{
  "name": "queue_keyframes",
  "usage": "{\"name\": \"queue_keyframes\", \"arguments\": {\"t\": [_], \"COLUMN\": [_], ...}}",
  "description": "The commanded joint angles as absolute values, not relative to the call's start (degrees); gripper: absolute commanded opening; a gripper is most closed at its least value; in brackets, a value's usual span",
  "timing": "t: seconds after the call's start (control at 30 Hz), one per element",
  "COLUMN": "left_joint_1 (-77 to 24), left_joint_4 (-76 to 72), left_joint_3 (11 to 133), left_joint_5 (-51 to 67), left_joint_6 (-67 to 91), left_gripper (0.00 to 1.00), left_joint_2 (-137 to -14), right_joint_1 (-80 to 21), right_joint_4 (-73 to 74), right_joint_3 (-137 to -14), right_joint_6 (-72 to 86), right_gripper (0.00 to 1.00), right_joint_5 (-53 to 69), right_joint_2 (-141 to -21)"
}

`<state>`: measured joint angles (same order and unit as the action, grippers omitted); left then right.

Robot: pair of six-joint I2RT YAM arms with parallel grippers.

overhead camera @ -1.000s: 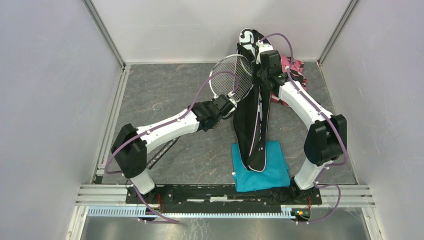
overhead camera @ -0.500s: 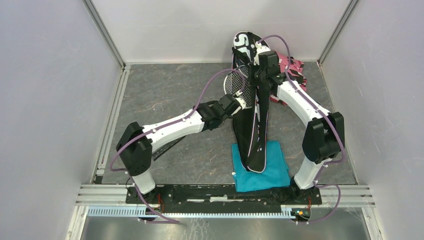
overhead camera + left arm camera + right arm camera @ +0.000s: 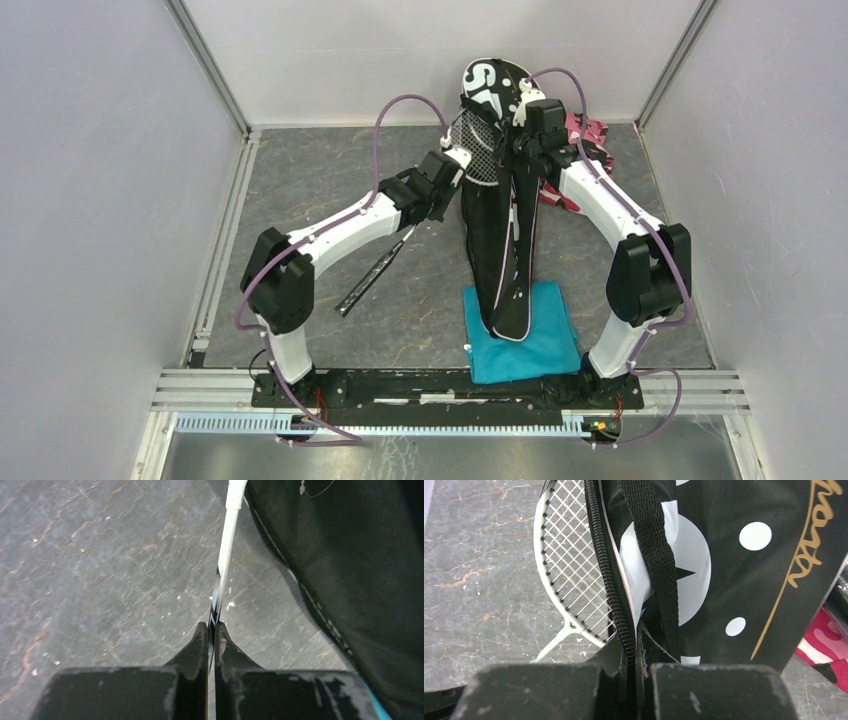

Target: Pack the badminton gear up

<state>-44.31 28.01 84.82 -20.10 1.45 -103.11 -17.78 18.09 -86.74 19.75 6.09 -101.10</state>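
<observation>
The black racquet-shaped bag (image 3: 497,240) runs from the back wall to the teal cloth, its top end raised. My right gripper (image 3: 522,148) is shut on the bag's zipper edge (image 3: 616,605), beside a woven strap (image 3: 654,545). My left gripper (image 3: 213,630) is shut on the thin shaft (image 3: 227,540) of a racquet. The silver strung head (image 3: 481,150) lies partly inside the bag's open left side, also seen in the right wrist view (image 3: 566,570). The racquet's black handle (image 3: 372,275) points down-left under the left arm. Shuttlecocks and tube are out of view.
A teal square cloth (image 3: 545,350) lies under the bag's near end. Pink-black camouflage fabric (image 3: 592,135) sits at the back right behind the right arm. Walls with metal rails close in the grey floor (image 3: 330,180) on three sides.
My left arm has swung toward the back, carrying the racquet; its head has slid from beside the bag into the bag's open side. The right gripper has kept its hold on the bag.
</observation>
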Motion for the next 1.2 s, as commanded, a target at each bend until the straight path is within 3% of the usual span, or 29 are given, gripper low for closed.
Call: {"name": "queue_keyframes", "arguments": {"t": [0.0,0.37,0.7,0.97,1.17], "left_joint_1": [-43.0,-42.8,-41.7,-41.7,-41.8], "left_joint_4": [18.8,4.9,-1.9,-7.0,-13.8], "left_joint_3": [90.3,95.2,91.7,79.2,70.3], "left_joint_5": [-12.4,6.9,21.2,28.4,33.9], "left_joint_6": [10.9,18.4,21.5,23.3,26.1], "left_gripper": [0.02,0.04,0.29,0.68,0.75], "left_joint_2": [-106.2,-114.2,-118.0,-113.1,-110.0], "right_joint_1": [-17.3,-14.9,-11.1,-9.2,-8.5], "right_joint_4": [12.7,12.0,9.8,7.7,7.6], "right_joint_3": [-86.7,-86.4,-84.7,-84.0,-83.2], "right_joint_6": [23.0,22.8,24.3,26.1,25.9], "right_gripper": [0.00,0.00,0.00,0.00,0.00], "right_joint_5": [12.0,15.9,22.1,26.5,27.1], "right_joint_2": [-100.2,-101.0,-100.8,-100.1,-99.4]}}
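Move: The left hand still grips the racket's shaft; the bag's open middle lies about 17 cm to its right, 5 cm nearer the base and 12 cm below. The racket's head is already at the bag mouth, roughly 16 cm ahead and 11 cm right. The blue cloth lies some 31 cm back, 24 cm right. From the right hand, already pinching the bag's edge, that open middle is about 21 cm back, 3 cm left, 17 cm below. Left hand swings the racket 15 cm right over the bag, opens wide, sinking back; right still pinches its edge. ##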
